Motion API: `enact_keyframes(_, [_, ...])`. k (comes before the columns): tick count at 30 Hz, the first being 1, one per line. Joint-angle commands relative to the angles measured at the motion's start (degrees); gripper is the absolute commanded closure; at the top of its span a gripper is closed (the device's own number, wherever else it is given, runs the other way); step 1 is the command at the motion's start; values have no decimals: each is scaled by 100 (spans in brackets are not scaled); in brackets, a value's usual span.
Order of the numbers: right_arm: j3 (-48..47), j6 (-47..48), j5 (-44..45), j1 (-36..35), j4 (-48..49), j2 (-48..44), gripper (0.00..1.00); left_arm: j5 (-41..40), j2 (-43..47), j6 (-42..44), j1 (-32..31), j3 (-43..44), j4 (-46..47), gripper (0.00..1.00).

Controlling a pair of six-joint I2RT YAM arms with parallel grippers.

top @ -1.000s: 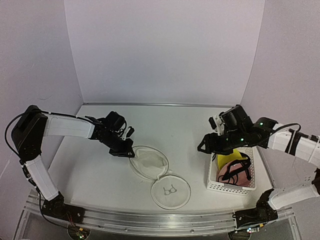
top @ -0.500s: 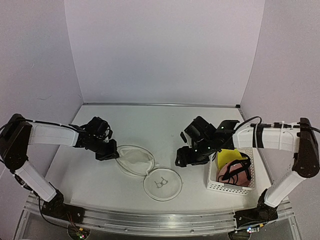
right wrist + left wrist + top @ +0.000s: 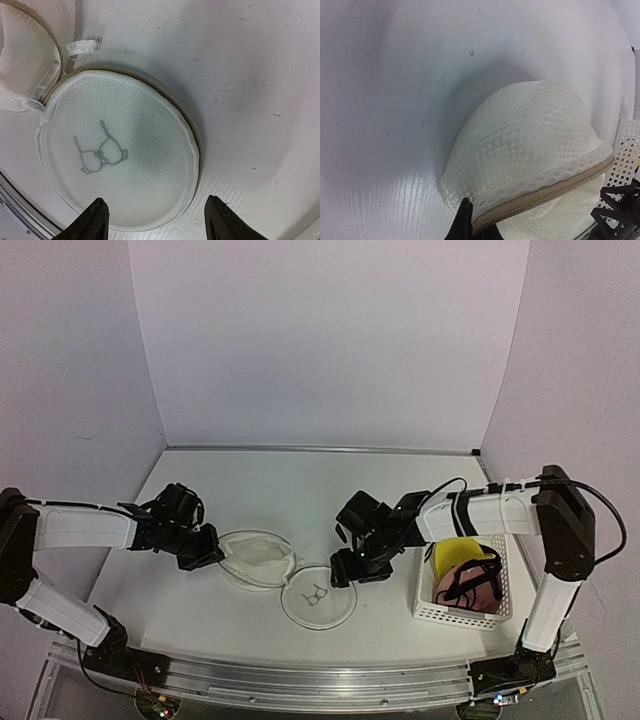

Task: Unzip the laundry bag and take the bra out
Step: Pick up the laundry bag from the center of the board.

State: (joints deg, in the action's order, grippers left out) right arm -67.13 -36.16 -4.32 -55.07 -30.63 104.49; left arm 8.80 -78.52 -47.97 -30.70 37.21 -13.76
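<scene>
The laundry bag (image 3: 255, 558) lies unzipped on the table in two round halves, joined at one edge. My left gripper (image 3: 210, 552) is shut on the rim of the domed mesh half (image 3: 530, 140), pinching it by the tan zipper tape; in the wrist view the gripper (image 3: 472, 226) sits at the bottom edge. The flat half with the bra outline (image 3: 318, 595) lies nearer the front. My right gripper (image 3: 345, 572) hovers open just above that half (image 3: 120, 155), its fingertips (image 3: 97, 212) straddling its near rim. The pink bra (image 3: 470, 590) with black straps lies in the basket.
A white perforated basket (image 3: 425, 612) stands at the right, holding a yellow piece (image 3: 455, 552) beside the bra. A small white fabric loop (image 3: 82, 46) sticks out where the bag halves meet. The table's front rail runs close below the flat half.
My left gripper has dragged the bag leftward. My right arm has swung from over the basket down and left to the flat half.
</scene>
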Motion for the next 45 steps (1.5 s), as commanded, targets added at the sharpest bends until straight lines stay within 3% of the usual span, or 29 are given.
enact_keyframes(1, [-228, -18, 3, -26, 313, 216, 34, 0, 158, -90, 2, -21, 263, 100])
enact_keyframes(30, [484, -230, 432, -23, 602, 392, 55, 129, 49, -134, -11, -12, 392, 100])
enact_keyframes(33, [600, -266, 559, -28, 647, 306, 61, 115, 56, -143, -14, -13, 392, 100])
enact_keyframes(42, [675, -293, 484, -19, 871, 183, 100, 131, 11, -143, -50, 23, 396, 100])
enact_keyframes(45, [650, -284, 534, -24, 875, 62, 100, 135, 21, -134, -66, 32, 389, 100])
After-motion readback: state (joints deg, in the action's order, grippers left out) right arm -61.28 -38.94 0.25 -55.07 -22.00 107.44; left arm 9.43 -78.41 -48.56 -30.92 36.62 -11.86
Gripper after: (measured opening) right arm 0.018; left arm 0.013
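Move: The right hand hangs open about 4 cm above the right rim of the laundry bag's open lid, the rim 1 cm ahead and 1 cm to its right. The lid's middle lies some 6 cm left and 2 cm back, the bag body about 17 cm left and 5 cm ahead, the basket roughly 23 cm right and 3 cm ahead. From the left hand, the lid's right rim is around 24 cm right, 5 cm back and 5 cm down; the bag body is 7 cm right, level with it fore and aft and 3 cm lower. Lower the right gripper about 4 cm to the lid's right rim, most of the way at once, then ease it some 1.5 cm to the right as the fingers go from well open to shut and pinch the rim. Keep the left gripper shut and still on the zippered edge of the bag body. ##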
